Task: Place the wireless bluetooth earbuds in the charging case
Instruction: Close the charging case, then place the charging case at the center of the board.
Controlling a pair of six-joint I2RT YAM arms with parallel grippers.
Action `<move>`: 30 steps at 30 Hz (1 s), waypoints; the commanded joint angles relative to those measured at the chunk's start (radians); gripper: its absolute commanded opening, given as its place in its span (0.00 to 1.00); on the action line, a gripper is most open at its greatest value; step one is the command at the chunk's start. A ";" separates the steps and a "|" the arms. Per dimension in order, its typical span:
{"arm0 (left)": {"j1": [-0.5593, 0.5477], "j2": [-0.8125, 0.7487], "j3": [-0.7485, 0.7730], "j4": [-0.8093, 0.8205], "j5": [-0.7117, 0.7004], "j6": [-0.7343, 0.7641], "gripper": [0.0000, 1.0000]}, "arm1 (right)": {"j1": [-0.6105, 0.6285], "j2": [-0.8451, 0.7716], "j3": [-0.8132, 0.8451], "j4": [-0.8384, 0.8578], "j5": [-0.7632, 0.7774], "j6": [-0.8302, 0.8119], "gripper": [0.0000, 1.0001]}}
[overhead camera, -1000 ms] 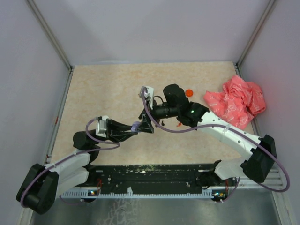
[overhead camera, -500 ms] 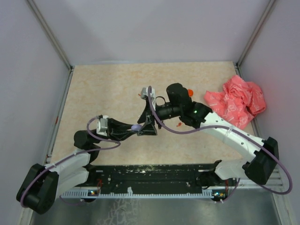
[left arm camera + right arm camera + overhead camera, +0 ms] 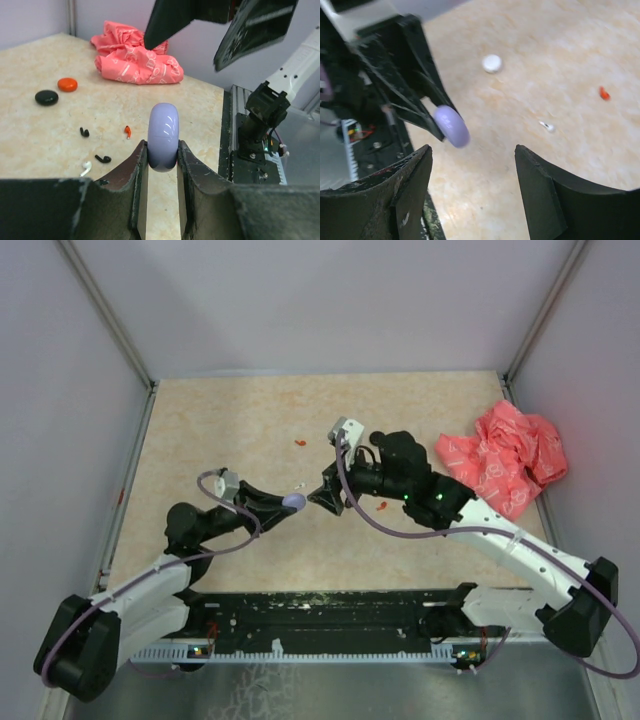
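My left gripper [image 3: 162,146] is shut on a round lilac charging case [image 3: 163,131], held on edge above the table; its lid looks closed. From the right, my open right gripper [image 3: 472,150] faces the lilac case [image 3: 451,126] and holds nothing. In the top view the left gripper [image 3: 290,504] and the right gripper [image 3: 322,499] nearly meet at the case [image 3: 294,502]. Earbuds lie loose on the table: a black earbud [image 3: 84,132], a red one [image 3: 128,131], a second black one [image 3: 103,159] and a white one [image 3: 86,167].
A crumpled pink-red bag [image 3: 505,455] lies at the right edge. An orange disc [image 3: 67,84] and a black disc [image 3: 46,97] sit near the earbuds, and a white disc [image 3: 491,63] lies further off. Grey walls enclose the table [image 3: 230,420].
The right gripper has drawn back to the right, off the case, its jaws slightly narrower. The left gripper has shifted a little, still holding the case.
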 commanded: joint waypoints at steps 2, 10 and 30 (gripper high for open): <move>0.004 -0.053 0.072 -0.318 -0.148 -0.072 0.00 | -0.011 -0.079 -0.106 0.072 0.372 0.032 0.67; -0.002 -0.028 0.077 -0.439 -0.251 -0.199 0.00 | -0.012 -0.140 -0.357 0.272 0.647 0.075 0.67; -0.294 0.645 0.347 -0.519 -0.405 -0.396 0.15 | -0.011 -0.253 -0.768 0.732 0.919 0.036 0.67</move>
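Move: My left hand already holds the closed charging case. The bare table it heads for lies about 3 cm ahead, 9 cm to the right and 22 cm below. Beyond it, from the same hand, a white earbud lies 13 cm ahead and 8 cm right, a black earbud 12 ahead and 12 right. From my empty right hand the case is 7 cm left, level in reach and 6 cm lower; an orange earbud lies some 13 ahead, 15 right, 29 below. I carry the case with my left hand a little forward, then mostly down, about 15 cm in all, swinging some 8 cm right towards the bare table while the wrist rolls roughly 55 degrees and the fingertips dip; the grip stays shut. My right hand, still open, backs off down and right and some 7 cm forward, towards the orange earbud, turning clockwise until it points forward-left. ##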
